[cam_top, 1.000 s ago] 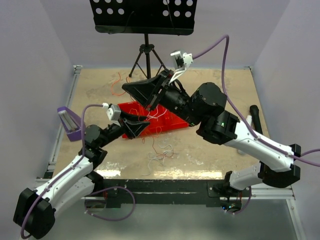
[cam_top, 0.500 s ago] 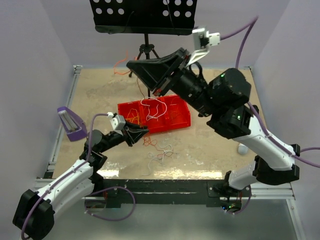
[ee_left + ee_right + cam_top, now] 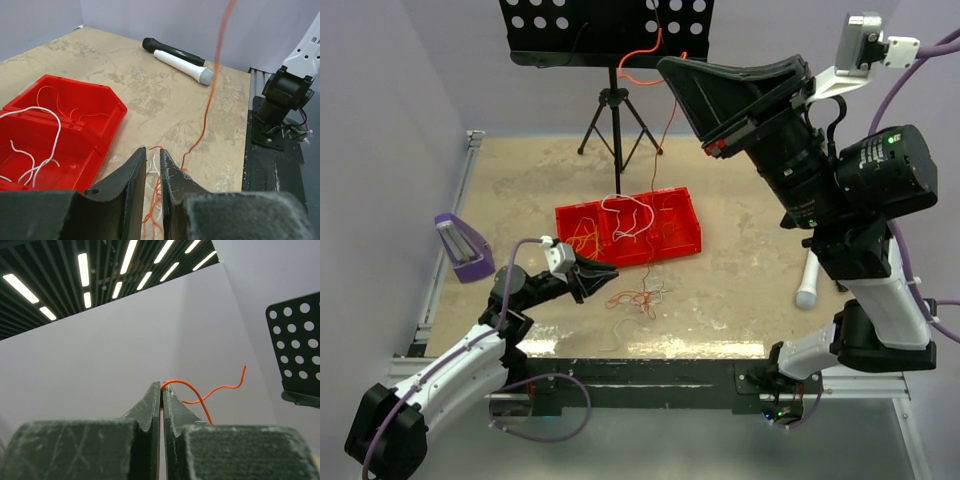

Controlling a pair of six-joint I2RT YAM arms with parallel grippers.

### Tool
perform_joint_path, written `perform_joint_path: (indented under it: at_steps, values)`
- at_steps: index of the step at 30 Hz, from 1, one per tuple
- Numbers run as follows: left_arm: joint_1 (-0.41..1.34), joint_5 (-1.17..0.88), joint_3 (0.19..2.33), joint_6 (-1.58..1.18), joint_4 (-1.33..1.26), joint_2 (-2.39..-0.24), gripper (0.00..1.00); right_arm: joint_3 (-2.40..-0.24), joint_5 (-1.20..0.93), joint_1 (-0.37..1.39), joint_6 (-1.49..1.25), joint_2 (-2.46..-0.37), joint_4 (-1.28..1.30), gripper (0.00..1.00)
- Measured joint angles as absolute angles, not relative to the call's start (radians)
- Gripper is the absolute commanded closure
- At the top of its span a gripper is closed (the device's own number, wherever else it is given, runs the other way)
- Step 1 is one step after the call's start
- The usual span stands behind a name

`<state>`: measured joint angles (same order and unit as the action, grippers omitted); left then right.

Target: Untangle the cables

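A small clump of orange and white cables (image 3: 635,298) lies on the table just in front of the red bin (image 3: 692,226). My left gripper (image 3: 611,272) is in the air to the left of it. In the left wrist view its jaws (image 3: 153,153) stand a narrow slit apart with orange and white strands (image 3: 156,192) visible through the gap. My right gripper (image 3: 667,66) is raised high at the back, shut on one orange cable (image 3: 220,387). That cable (image 3: 212,85) hangs taut down to the clump. More white and yellow cables (image 3: 625,215) lie in the bin (image 3: 102,107).
A black music stand (image 3: 610,30) on a tripod (image 3: 613,110) stands at the back. A black and a white microphone-like stick (image 3: 807,282) lie at the right, also seen in the left wrist view (image 3: 180,62). A purple holder (image 3: 460,248) sits at the left edge.
My right arm has swung up and to the right, drawing the orange cable out of the clump. My left gripper has come nearer the front edge and narrowed its jaws in the air.
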<state>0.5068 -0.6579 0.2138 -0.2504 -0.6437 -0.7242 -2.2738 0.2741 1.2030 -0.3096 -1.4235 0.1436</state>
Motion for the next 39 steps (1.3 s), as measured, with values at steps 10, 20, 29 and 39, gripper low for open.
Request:
perform_joint_path:
  at_steps: [10, 20, 29, 39]
  values:
    - [0.507, -0.679, 0.202, -0.241, -0.627, -0.715, 0.53, -2.383, 0.347, 1.203, -0.239, -1.432, 0.172, 1.0]
    - [0.542, -0.727, 0.268, -0.353, -0.67, -0.756, 0.03, -2.336, 0.292, 1.203, -0.266, -1.471, 0.136, 1.0]
    - [0.616, -0.728, 0.313, -0.445, -0.734, -0.808, 0.01, -2.295, 0.135, 1.203, -0.344, -1.591, 0.083, 1.0]
    - [0.629, -0.626, 0.335, -0.436, -0.752, -0.876, 0.0, -2.276, 0.02, 1.203, -0.407, -1.631, 0.006, 1.0]
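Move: Resting on the table, the orange-and-white tangle lies about 8 cm to the right of the left hand, 1 cm ahead and some 20 cm below. The red box's middle is about 18 cm ahead and 5 cm right of that hand; the yellow cable in it is 16 cm ahead, 6 cm left. From the raised right hand, the tangle is roughly 72 cm below, 2 cm ahead and 3 cm left. Keeping its pinch on the orange cable high above the table, the right hand first drifts a few centimetres right and up, then swings about 15 cm left, sinking some 6 cm and turning counter-clockwise. The left hand opens its fingers wide beside the tangle, rises about 4 cm while shifting right and back, then comes forward a little. ##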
